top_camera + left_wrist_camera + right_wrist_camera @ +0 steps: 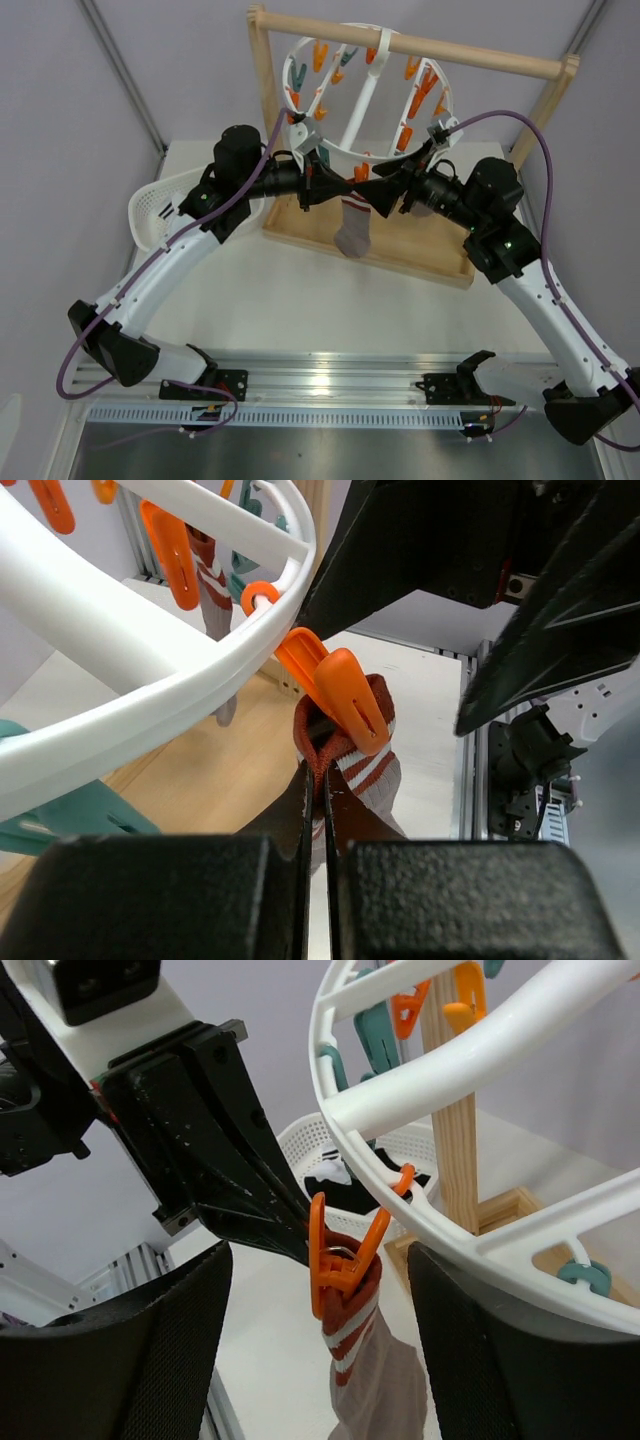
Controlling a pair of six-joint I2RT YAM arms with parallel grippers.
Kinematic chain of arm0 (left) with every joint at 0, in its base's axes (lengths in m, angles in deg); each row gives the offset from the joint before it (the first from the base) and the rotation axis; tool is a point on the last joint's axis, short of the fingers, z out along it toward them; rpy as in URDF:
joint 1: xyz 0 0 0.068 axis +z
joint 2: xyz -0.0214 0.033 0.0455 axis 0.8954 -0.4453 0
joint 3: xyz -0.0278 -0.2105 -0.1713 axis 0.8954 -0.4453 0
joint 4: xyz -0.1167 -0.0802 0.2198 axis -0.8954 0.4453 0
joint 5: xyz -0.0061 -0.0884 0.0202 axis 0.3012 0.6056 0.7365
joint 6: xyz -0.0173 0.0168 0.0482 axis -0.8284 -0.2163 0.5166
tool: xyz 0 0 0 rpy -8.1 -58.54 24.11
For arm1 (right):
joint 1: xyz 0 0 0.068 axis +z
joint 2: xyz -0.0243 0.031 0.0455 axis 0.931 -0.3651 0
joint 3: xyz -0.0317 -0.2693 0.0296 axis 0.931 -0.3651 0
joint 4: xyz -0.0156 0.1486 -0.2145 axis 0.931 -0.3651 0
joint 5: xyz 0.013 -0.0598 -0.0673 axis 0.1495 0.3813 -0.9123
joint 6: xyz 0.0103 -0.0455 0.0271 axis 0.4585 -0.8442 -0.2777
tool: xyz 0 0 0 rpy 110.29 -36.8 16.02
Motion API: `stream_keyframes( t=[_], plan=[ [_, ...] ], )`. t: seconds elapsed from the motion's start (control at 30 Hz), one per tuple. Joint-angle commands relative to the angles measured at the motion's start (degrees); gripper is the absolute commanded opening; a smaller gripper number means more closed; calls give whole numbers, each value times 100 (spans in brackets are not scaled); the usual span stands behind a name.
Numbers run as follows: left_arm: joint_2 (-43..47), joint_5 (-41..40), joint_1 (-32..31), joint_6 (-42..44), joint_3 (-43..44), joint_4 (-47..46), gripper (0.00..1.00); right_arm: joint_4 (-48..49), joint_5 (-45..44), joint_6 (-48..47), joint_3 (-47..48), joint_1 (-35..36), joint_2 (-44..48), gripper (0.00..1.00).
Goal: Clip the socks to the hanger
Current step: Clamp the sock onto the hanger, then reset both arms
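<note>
A taupe sock with a dark red, white-striped cuff hangs from an orange clip on the near rim of the white ring hanger. The clip's jaws bite the cuff. My left gripper is shut on the sock's cuff just below the clip, reaching in from the left. Coming from the right, my right gripper stands open, one finger on each side of the clip and touching neither it nor the sock. A second striped sock hangs farther round the ring.
The hanger hangs from a wooden frame rack whose base tray lies under the sock. A white mesh basket holding black socks stands at the left. More orange and teal clips dangle from the ring.
</note>
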Motion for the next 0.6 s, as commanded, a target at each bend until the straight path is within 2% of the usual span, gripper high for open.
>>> stream_keyframes(
  t=[0.0,0.07,0.17,0.2,0.27,0.3,0.37,0.4,0.43,0.57],
  plan=[
    [-27,-40,40,-136,205,-91,1,3,-64,-63,-8,15,216,74],
    [-19,-40,40,-171,214,-82,3,-50,-125,-63,-8,6,286,80],
    [25,-93,40,-224,205,-12,23,-235,-196,-98,1,15,408,89],
    [43,-136,40,-241,214,75,43,-357,-274,-125,-8,15,444,92],
    [121,-321,40,-268,161,172,63,-524,-398,-177,-16,6,549,94],
    [183,-391,40,-294,74,208,77,-690,-555,-212,-34,6,672,95],
    [376,-680,40,-329,-110,322,87,-937,-740,-300,-121,6,822,97],
    [464,-786,40,-364,-155,383,95,-999,-828,-335,-157,6,1005,97],
    [665,-900,40,-399,-208,479,99,-1069,-1038,-362,-201,6,1094,97],
    [1305,-1969,40,-750,-637,953,99,-1543,-1794,-441,-280,6,1568,100]
  ],
)
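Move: The left fingers are shut on the striped sock cuff, with the orange clip that grips it about 2 cm to their right, 1 cm ahead and 2 cm up; the left teal clip is some 5 cm ahead and 5 cm left. The same orange clip stands free between the right fingers, roughly 3 cm ahead and 2 cm left of that hand. The right teal clip lies about 5 cm ahead and 2 cm right, the second hanging sock about 5 cm ahead, 10 cm right and 5 cm lower. Backing off to the right and towards the base, about 6 cm in all and gathering speed, the right hand clears the orange clip, spreads its fingers the last bit and turns some 10 degrees clockwise. The left hand first stays and opens wide from shut, letting go of the sock cuff, then draws some 3 cm left and a little down, away from the clip, turning about 10 degrees counter-clockwise. ##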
